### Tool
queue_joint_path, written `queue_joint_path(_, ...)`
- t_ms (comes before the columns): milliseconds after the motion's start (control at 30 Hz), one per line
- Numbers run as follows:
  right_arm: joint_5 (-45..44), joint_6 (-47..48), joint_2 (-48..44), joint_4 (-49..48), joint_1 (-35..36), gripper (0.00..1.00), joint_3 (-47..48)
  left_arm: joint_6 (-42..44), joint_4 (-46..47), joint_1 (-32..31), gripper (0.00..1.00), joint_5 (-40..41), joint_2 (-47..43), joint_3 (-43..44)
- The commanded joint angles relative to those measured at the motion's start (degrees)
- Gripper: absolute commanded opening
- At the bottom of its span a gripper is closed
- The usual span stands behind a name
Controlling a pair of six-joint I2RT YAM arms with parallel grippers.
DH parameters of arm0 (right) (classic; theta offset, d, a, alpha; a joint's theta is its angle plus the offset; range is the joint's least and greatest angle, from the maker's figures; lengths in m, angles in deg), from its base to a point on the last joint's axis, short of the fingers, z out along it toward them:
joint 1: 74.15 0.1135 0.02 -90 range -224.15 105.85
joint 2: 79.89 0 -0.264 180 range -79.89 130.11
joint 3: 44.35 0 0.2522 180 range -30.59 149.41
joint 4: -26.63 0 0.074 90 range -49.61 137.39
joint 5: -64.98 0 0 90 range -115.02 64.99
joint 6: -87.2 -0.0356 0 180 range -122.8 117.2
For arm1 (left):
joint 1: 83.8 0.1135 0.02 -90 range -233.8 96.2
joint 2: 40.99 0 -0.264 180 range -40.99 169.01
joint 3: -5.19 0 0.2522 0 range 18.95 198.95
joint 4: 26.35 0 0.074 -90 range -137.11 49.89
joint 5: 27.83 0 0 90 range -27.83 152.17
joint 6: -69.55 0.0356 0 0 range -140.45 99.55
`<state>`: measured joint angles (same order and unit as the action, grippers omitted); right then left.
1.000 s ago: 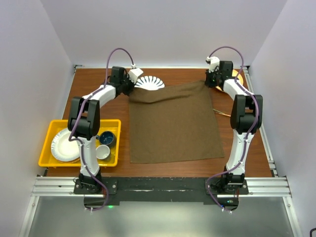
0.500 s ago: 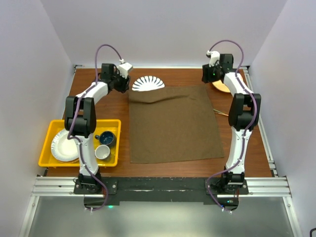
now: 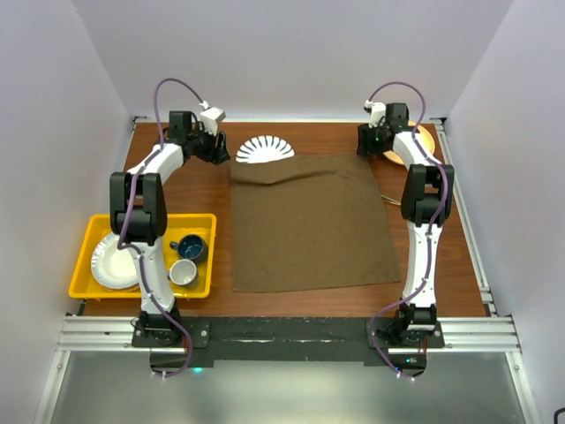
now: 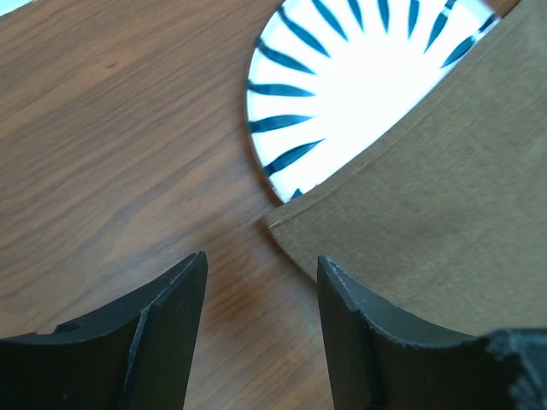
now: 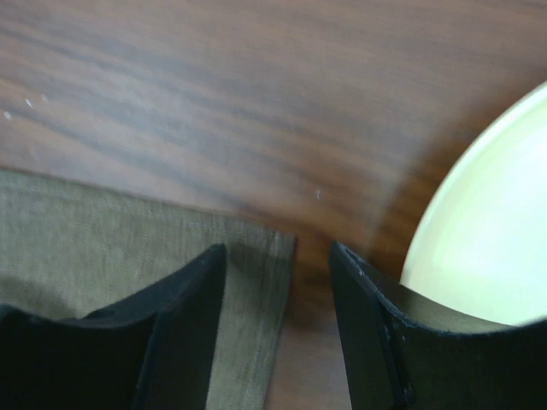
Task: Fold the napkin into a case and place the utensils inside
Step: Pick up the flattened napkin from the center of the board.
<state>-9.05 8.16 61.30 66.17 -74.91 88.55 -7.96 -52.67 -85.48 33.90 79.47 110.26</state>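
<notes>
The olive-brown napkin point(image 3: 311, 223) lies spread flat in the middle of the table. Its far left corner point(image 4: 282, 224) rests over the edge of a blue-striped plate point(image 4: 367, 77). My left gripper point(image 3: 217, 147) hovers just left of that corner, open, with bare wood between its fingers point(image 4: 171, 316). My right gripper point(image 3: 365, 141) is open above the far right corner point(image 5: 275, 248), which lies flat between its fingers without being held. Thin utensils point(image 3: 393, 200) show faintly by the napkin's right edge.
A yellow tray point(image 3: 88, 231) at the left holds a white plate point(image 3: 115, 261), a blue cup point(image 3: 189, 248) and a white cup point(image 3: 184, 272). A pale yellow plate point(image 5: 487, 231) sits at the far right beside the right gripper. Walls close in on three sides.
Both grippers have opened and let go of the napkin's far corners. The lifted far edge has dropped flat. The left arm has swung left, and the right has come down a little.
</notes>
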Motion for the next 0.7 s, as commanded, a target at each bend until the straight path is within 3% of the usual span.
queue_joint_path(0,-0.15,-1.2,-0.12,0.15,0.23,0.56,2.86,-5.71,-0.01,1.5,0.59,-7.23,1.43,4.31)
queue_joint_path(433,0.82,-2.35,1.9,-0.64,1.79,0.51,2.95,-8.71,0.6,1.67,0.59,-8.73,3.99,4.93)
queue_joint_path(667,1.52,-2.61,1.11,-0.73,2.07,0.29,1.63,-10.99,0.95,1.67,0.57,-8.47,5.39,5.46)
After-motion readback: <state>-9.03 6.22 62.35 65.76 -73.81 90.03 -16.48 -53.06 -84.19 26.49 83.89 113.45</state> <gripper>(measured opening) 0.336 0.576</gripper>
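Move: The left hand hangs open above and just short of the napkin's far left corner, which lies about 4 cm to its right, 1 cm ahead and 5 cm below; the striped plate is centred some 15 cm to its right and 2 cm farther out. The right hand's fingers already straddle the far right corner, barely 1 cm ahead and 1 cm below. The yellow plate is centred some 15 cm to its right and 3 cm ahead, the utensils about 11 cm right and 16 cm back. Holding low and nearly still around the napkin's far right corner, the right hand eases its fingers partly shut from both sides of it late on, sliding about 1 cm left. The left hand stays open, shifting about 1 cm right towards its corner; it rises slightly, then settles about 1 cm lower than it began, its left side rolling down some 10 degrees and its fingers tipping a little steeper. ##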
